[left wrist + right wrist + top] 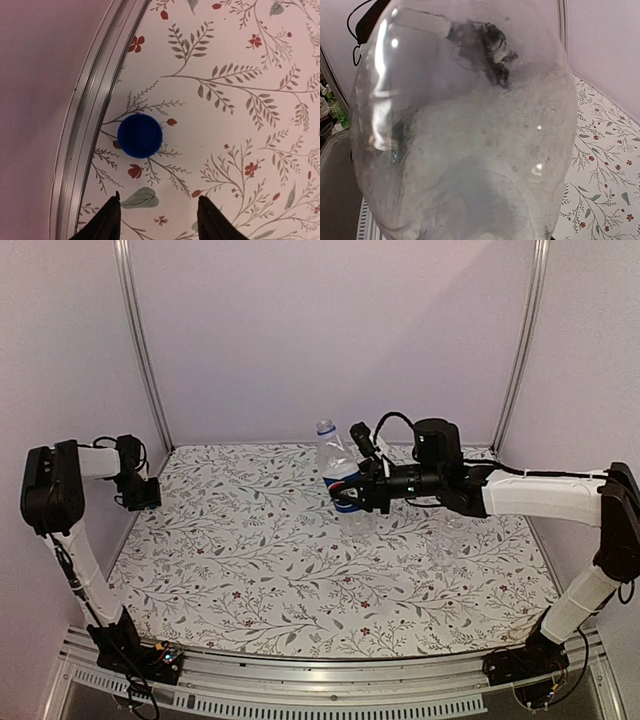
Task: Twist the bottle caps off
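A bright blue bottle cap (140, 136) lies on the floral table cover beside the metal left rail. My left gripper (159, 197) hovers just short of it, open, with nothing between its dark fingertips (111, 215). In the top view this gripper (143, 495) is at the table's far left edge. At mid-table a clear bottle with a blue Pepsi label (338, 472) leans slightly, a blue ring round its neck. My right gripper (350, 495) is shut on it at the label. The bottle's clear wall (470, 140) fills the right wrist view and hides the fingers.
A metal rail (92, 120) and the lilac side wall (35, 100) lie right beside the blue cap. Upright frame posts (145, 350) stand at the back corners. The floral cover (300, 580) stretches from the bottle to the near edge.
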You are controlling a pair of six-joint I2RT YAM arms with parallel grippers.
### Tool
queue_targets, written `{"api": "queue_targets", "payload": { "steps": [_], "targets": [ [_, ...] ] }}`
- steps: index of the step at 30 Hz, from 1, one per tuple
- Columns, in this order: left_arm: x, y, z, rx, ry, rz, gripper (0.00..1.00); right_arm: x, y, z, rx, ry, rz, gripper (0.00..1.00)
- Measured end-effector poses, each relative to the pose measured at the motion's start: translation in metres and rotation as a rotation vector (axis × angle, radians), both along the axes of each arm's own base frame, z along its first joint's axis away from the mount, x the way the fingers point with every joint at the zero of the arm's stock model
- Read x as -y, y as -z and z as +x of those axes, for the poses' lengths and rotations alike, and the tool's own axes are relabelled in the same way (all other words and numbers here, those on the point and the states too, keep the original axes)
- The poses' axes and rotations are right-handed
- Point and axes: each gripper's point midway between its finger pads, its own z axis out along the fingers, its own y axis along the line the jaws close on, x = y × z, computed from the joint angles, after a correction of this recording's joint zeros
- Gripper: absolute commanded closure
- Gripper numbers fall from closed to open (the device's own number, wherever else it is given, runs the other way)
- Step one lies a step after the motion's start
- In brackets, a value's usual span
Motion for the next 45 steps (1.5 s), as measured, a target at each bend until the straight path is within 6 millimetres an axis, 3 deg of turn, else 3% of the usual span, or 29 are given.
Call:
{"api": "queue_targets", "payload": {
  "steps": [3,10,14,20,29,45],
  "targets": [
    [-0.006,0.008,0.001,-0.016,-0.009,-0.001,0.5,-0.002,0.008,0.001,-0.013,-0.007,-0.009,0.63],
    [-0.014,-0.009,0.027,0.052,-0.004,0.015,0.54,-0.007,0.029,0.003,-0.051,-0.022,-0.037,0.63],
    [-0.016,-0.006,0.036,0.061,-0.001,0.016,0.57,-0.007,0.03,0.002,-0.053,-0.025,-0.037,0.63],
    [-0.014,0.014,0.035,0.021,0.007,-0.002,0.6,-0.008,0.036,0.003,-0.064,-0.027,-0.046,0.63],
    [-0.014,0.013,0.04,0.032,0.013,-0.004,0.62,-0.009,0.043,0.004,-0.075,-0.03,-0.054,0.64],
    [-0.014,0.032,0.042,-0.003,0.025,-0.011,0.72,-0.01,0.05,0.004,-0.089,-0.034,-0.065,0.64]
  ]
}}
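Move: The loose blue cap lies open side up on the table, about 5 cm ahead of the left gripper, 2 cm to its left and 4 cm below. The table's side rail runs just beyond it, roughly 4 cm farther left than the cap. From the right hand, which still holds the uncapped Pepsi bottle, the cap is some 57 cm left, 20 cm ahead and 25 cm lower. Bring the left gripper forward about 4 cm and slightly left to the blue cap, then sink some 3 cm to it while narrowing the fingers, keeping them pointed down, until the left finger stands at the cap's opening. Meanwhile lower the right hand about 5 cm towards the table with the Pepsi bottle still gripped. ##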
